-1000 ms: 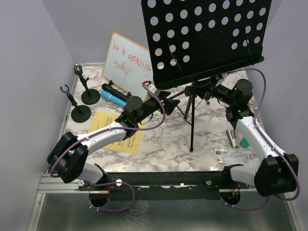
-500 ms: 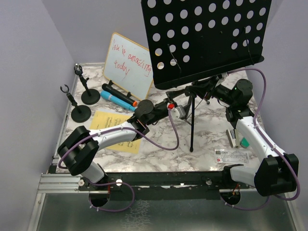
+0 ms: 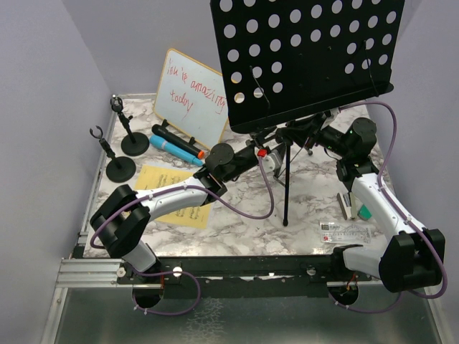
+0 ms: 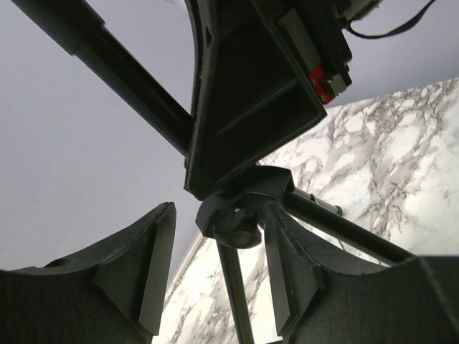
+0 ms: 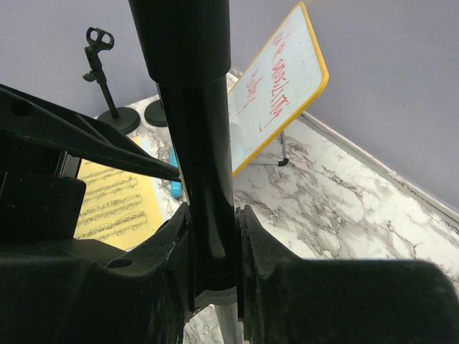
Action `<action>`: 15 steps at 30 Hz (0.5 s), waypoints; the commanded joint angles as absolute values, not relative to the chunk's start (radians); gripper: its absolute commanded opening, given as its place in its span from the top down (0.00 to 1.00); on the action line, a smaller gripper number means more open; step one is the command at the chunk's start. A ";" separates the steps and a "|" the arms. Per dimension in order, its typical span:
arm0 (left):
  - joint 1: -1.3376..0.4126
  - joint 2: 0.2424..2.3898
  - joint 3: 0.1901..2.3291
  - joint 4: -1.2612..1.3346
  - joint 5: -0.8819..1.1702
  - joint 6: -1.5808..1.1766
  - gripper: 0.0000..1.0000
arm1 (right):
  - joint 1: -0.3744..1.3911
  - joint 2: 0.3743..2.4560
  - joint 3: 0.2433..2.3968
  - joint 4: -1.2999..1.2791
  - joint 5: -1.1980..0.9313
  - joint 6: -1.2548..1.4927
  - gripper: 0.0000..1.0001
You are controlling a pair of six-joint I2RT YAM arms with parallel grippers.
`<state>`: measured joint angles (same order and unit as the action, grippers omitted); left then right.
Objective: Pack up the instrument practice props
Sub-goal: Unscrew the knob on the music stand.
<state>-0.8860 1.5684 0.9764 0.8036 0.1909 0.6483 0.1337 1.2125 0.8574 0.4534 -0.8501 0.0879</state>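
The tall black perforated music desk [image 3: 308,57] stands on its tripod [image 3: 285,188] at the back right. My right gripper [image 5: 213,244] is shut on the stand's black pole [image 5: 204,165], just under the desk. My left gripper [image 4: 219,269] is open around the tripod's hub knob [image 4: 237,223], which sits close to the right finger [image 4: 287,272]. It reaches in from the left in the top view [image 3: 259,153]. Black [image 3: 168,134] and blue [image 3: 167,145] microphones, two round-based mic holders [image 3: 134,143] [image 3: 120,168] and yellow sheet music [image 3: 176,190] lie at the left.
A wood-framed whiteboard [image 3: 192,97] with red writing leans behind the microphones. A small stapler [image 3: 347,205] and a clear ruler [image 3: 346,231] lie beside the right arm. Purple walls close in the marble table [image 3: 237,222] on three sides.
My left arm has shifted a little right toward the tripod hub, and its jaws have narrowed a little. The right arm holds still on the pole.
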 commanded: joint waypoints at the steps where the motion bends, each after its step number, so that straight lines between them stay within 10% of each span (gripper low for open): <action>1: -0.893 1.583 1.013 0.737 0.172 0.664 0.45 | 0.132 1.233 0.827 0.289 -0.873 0.092 0.99; 15: -0.897 1.586 1.056 0.690 0.117 0.484 0.79 | 0.131 1.236 0.827 0.291 -0.870 0.100 0.99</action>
<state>-0.8921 1.5776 1.0100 0.7067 0.1829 0.6262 0.1337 1.2125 0.8574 0.4530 -0.8501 0.0883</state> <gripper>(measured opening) 0.306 0.257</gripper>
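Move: The knob on the music stand sits almost between my left fingertips, about 1 cm ahead, 1 cm right and 1 cm below. The pole collar it sticks out of lies some 3 cm ahead, 4 cm right and 1 cm down. My right fingers already clamp the pole just above that collar, roughly 3 cm ahead and 4 cm right of my left hand and 2 cm higher; from that right hand the knob is about 2 cm back, 2 cm left and 3 cm below. I close my open left fingers around the knob while easing that hand down a bit over 1 cm and slightly right to centre on it, its wrist barely tilting, until both pads pinch the knob's sides. My right hand stays still, keeping its grip on the pole to steady the stand. ##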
